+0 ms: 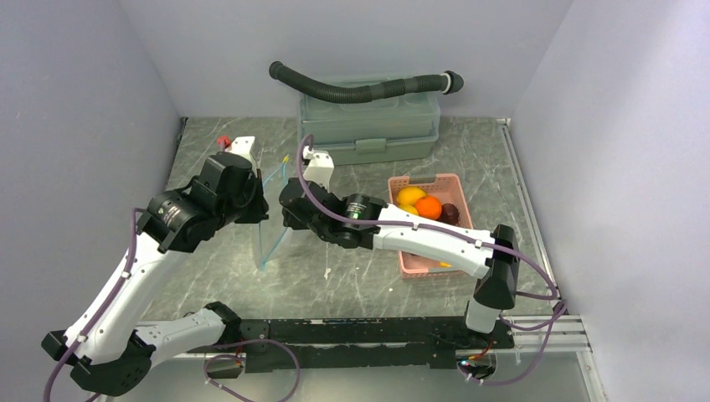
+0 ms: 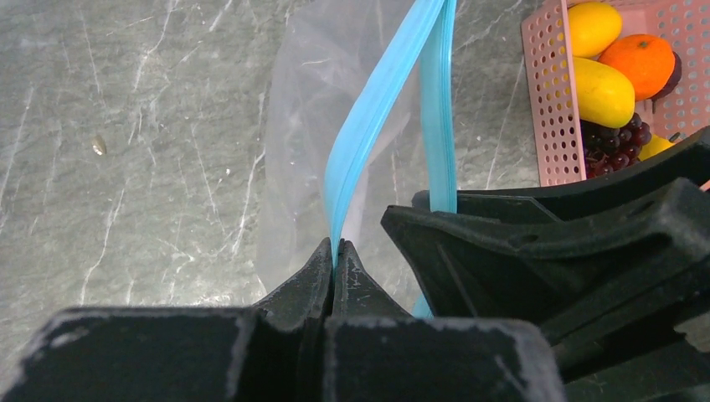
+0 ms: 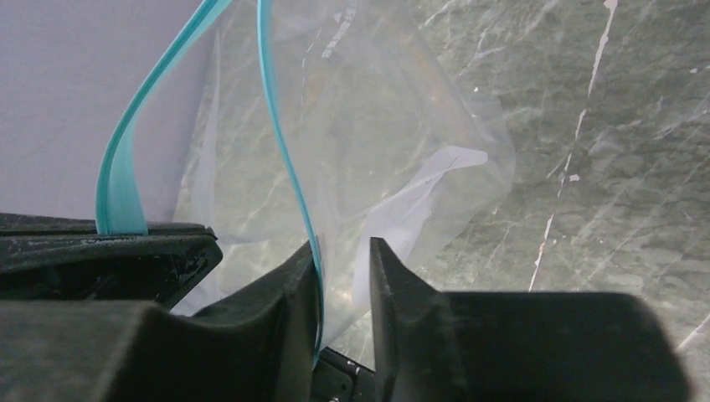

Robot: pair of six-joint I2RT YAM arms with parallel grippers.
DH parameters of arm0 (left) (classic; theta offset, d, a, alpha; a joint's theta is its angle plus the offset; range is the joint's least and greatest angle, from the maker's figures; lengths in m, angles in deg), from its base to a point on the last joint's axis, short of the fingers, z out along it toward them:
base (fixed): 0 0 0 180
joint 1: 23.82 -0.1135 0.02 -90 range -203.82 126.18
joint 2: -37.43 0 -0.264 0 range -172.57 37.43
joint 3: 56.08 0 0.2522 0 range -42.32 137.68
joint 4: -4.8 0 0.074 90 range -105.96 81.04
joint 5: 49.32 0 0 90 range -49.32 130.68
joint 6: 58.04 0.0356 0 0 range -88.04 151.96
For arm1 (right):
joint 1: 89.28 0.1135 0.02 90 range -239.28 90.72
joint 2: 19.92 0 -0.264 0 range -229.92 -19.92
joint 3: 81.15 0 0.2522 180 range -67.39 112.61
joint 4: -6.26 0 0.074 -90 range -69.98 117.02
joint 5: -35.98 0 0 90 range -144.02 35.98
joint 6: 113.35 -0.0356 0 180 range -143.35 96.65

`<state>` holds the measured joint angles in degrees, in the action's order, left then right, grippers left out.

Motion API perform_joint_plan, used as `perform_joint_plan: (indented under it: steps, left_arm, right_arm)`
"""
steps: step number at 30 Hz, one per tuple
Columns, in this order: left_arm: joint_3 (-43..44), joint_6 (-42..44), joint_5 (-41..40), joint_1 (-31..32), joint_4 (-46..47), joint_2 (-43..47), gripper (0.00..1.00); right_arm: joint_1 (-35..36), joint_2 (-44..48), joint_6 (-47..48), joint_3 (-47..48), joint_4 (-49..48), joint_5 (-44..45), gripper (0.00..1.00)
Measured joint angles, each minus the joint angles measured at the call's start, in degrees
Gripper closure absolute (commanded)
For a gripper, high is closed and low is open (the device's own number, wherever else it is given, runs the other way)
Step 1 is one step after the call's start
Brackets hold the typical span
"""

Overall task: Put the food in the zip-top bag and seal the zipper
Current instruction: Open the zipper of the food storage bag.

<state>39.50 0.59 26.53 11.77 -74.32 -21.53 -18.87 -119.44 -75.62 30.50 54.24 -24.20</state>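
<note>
The clear zip-top bag hangs between my two grippers, its mouth held up. Its teal zipper splits into two strips. My left gripper is shut on the left strip. My right gripper straddles the other strip, which lies against one finger; a gap still shows between the fingers, so it is open. The food sits in the pink basket to the right: yellow lemons, an orange ball and dark purple grapes. I see no food inside the bag.
A grey-green lidded box stands at the back with a black corrugated hose lying on top. Grey walls close in the left, right and back. Both grippers sit close together over the marble tabletop.
</note>
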Motion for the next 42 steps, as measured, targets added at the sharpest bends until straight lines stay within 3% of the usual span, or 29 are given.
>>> perform_joint_plan:
  steps: [5,15,28,34,42]
  left_arm:
    - [-0.63,0.00,0.57,0.00,0.42,0.39,1.00]
    - [-1.16,0.02,-1.55,0.00,-0.09,0.52,1.00]
    - [-1.16,0.31,-7.61,0.00,-2.71,-0.07,1.00]
    - [-1.29,0.57,-6.58,0.00,-2.03,-0.98,1.00]
    - [-3.52,0.74,-1.55,0.00,1.01,-1.70,1.00]
  right_arm:
    - [-0.44,0.00,-0.46,0.00,-0.04,-0.04,1.00]
    - [-1.25,1.57,0.33,-3.69,-1.51,-0.83,1.00]
    - [-2.58,15.52,2.73,-19.32,-4.15,-3.52,1.00]
    - [-2.62,19.12,2.95,-22.73,-4.28,-3.61,1.00]
    - [-2.73,16.37,5.46,-20.24,-5.42,-8.11,1.00]
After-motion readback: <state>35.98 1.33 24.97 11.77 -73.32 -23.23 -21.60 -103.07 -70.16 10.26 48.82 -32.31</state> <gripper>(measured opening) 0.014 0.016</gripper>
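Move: The right hand's half-open fingers already straddle the right-hand lip of the blue zipper, which lies practically at its hand point, perhaps 1 cm ahead. The yellow zipper tab is about 12 cm ahead in line with it, and the fruit basket some 33 cm to its right, 8 cm farther out and roughly 20 cm below. The left hand still grips the other lip; the right-hand lip lies about 5 cm to its right, 1 cm back and a little lower. The right fingers shut and pinch the zipper's right-hand lip, then pull it away from the left hand, about 8 cm to the right, sinking and drawing back some 2 cm, before easing nearly 2 cm left again. The left hand keeps its pinch on the other lip, swings about 2.5 cm left and returns, sinking about 2.5 cm. ##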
